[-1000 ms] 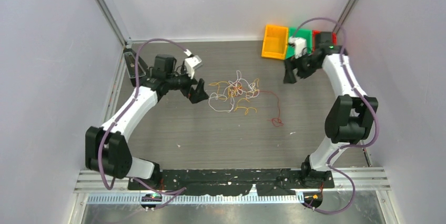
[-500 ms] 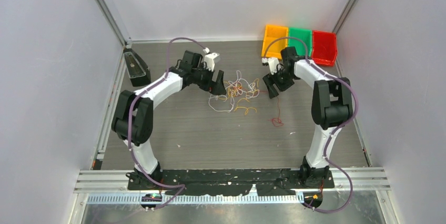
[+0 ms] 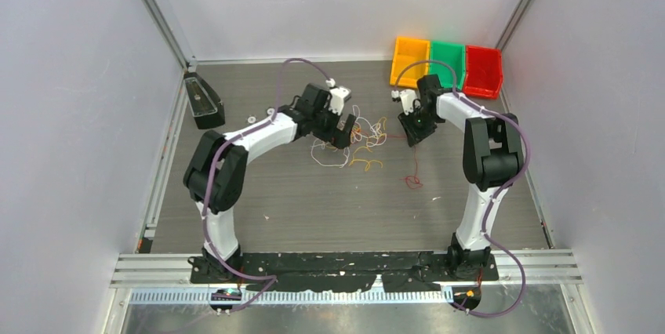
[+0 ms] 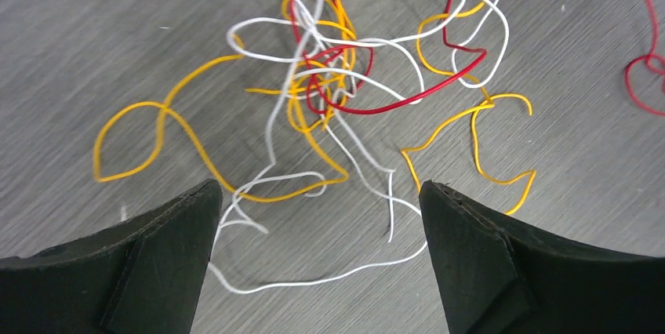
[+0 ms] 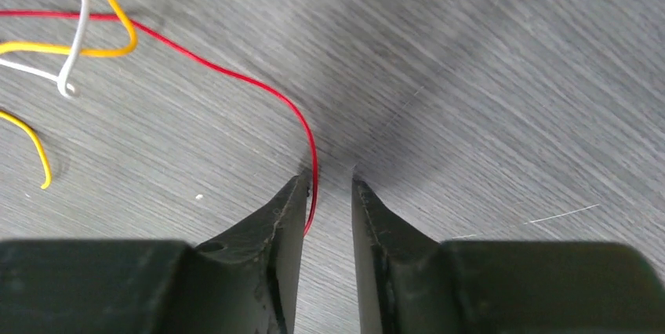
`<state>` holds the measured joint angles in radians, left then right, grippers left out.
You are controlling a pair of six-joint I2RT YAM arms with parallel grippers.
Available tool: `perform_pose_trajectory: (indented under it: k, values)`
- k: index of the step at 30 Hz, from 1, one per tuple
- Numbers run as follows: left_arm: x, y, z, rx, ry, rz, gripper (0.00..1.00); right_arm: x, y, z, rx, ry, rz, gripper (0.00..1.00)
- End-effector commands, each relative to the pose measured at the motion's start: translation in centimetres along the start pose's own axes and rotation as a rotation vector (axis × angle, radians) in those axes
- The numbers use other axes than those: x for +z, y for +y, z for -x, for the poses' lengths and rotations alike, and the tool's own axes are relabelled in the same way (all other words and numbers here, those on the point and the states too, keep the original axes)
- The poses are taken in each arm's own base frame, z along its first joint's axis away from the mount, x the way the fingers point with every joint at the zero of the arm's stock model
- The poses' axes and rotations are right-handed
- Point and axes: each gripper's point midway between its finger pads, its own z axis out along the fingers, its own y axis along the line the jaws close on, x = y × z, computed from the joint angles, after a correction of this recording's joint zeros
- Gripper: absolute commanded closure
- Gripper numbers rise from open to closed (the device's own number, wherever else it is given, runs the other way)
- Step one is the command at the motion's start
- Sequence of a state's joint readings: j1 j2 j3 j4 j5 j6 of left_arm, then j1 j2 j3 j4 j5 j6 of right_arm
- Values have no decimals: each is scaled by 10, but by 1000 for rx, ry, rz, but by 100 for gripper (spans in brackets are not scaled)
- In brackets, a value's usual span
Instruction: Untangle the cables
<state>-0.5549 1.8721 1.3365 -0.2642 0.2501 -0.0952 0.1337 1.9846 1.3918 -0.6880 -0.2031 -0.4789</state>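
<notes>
The cables [image 3: 359,139] lie as a loose tangle of red, white and yellow-orange wires mid-table. My left gripper [image 3: 343,132] hangs over the tangle's left part and is open wide; in the left wrist view its jaws [image 4: 320,186] straddle a white cable loop [image 4: 314,279], with the knot [image 4: 329,75] just ahead. One red cable [image 3: 413,163] trails right from the tangle. My right gripper [image 5: 329,179] is down at the table with its jaws narrowed around that red cable [image 5: 235,75]. The wire lies against the left finger [image 5: 274,224], and a gap still shows.
Orange [image 3: 409,61], green [image 3: 447,58] and red [image 3: 483,71] bins stand in a row at the back right. A black box [image 3: 202,101] sits by the left wall. The red cable ends in a small curl [image 3: 412,183] toward the front.
Both arms swung in toward the tangle. The left gripper moved from beside it to over it. The right gripper came away from the bins, dropped onto the red cable, and its jaws narrowed.
</notes>
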Motion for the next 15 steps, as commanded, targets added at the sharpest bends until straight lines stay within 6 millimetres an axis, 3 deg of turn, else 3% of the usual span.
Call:
perform_pose_trajectory:
  k: [1,3,7,8,11,15]
  values:
    - [13,9,-6,62,54,94,2,4,12,-27,21,81,-6,72]
    - [22,4,-12,58,76,79,3,3,8,-32,15,110,-33,87]
    - [35,6,-10,56,82,95,16,-2,1,-44,-10,167,-79,95]
    - [34,9,-7,57,85,113,24,-7,-4,-45,-19,167,-104,95]
    - [24,20,-16,68,135,136,66,-17,-19,-55,-72,201,-190,95]
    - [-9,43,-48,27,202,156,93,-33,-44,-67,-91,211,-268,95]
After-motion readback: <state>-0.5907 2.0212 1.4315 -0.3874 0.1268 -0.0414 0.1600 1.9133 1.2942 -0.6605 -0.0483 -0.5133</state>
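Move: The yellow strand on the near-left side of the tangle lies almost straight below the open left fingers, about 6 cm down. From that hand the tangle's knot is some 5 cm right and 4 cm ahead, and the yellow curl about 9 cm right and 5 cm back. The right hand is low over the table with the red strand already between its half-open fingertips; its red curl lies roughly 10 cm back, the knot 14 cm left and 4 cm ahead. The left hand sinks about 5 cm onto the near-left side of the tangle, its left side rolling up some 10 degrees, and shuts its wide-open fingers around the yellow strand just short of the knot. Meanwhile the right fingers finish closing and pinch the red strand at table level, then the right hand draws it right and a little back, about 2.5 cm away from the tangle, without lifting. ##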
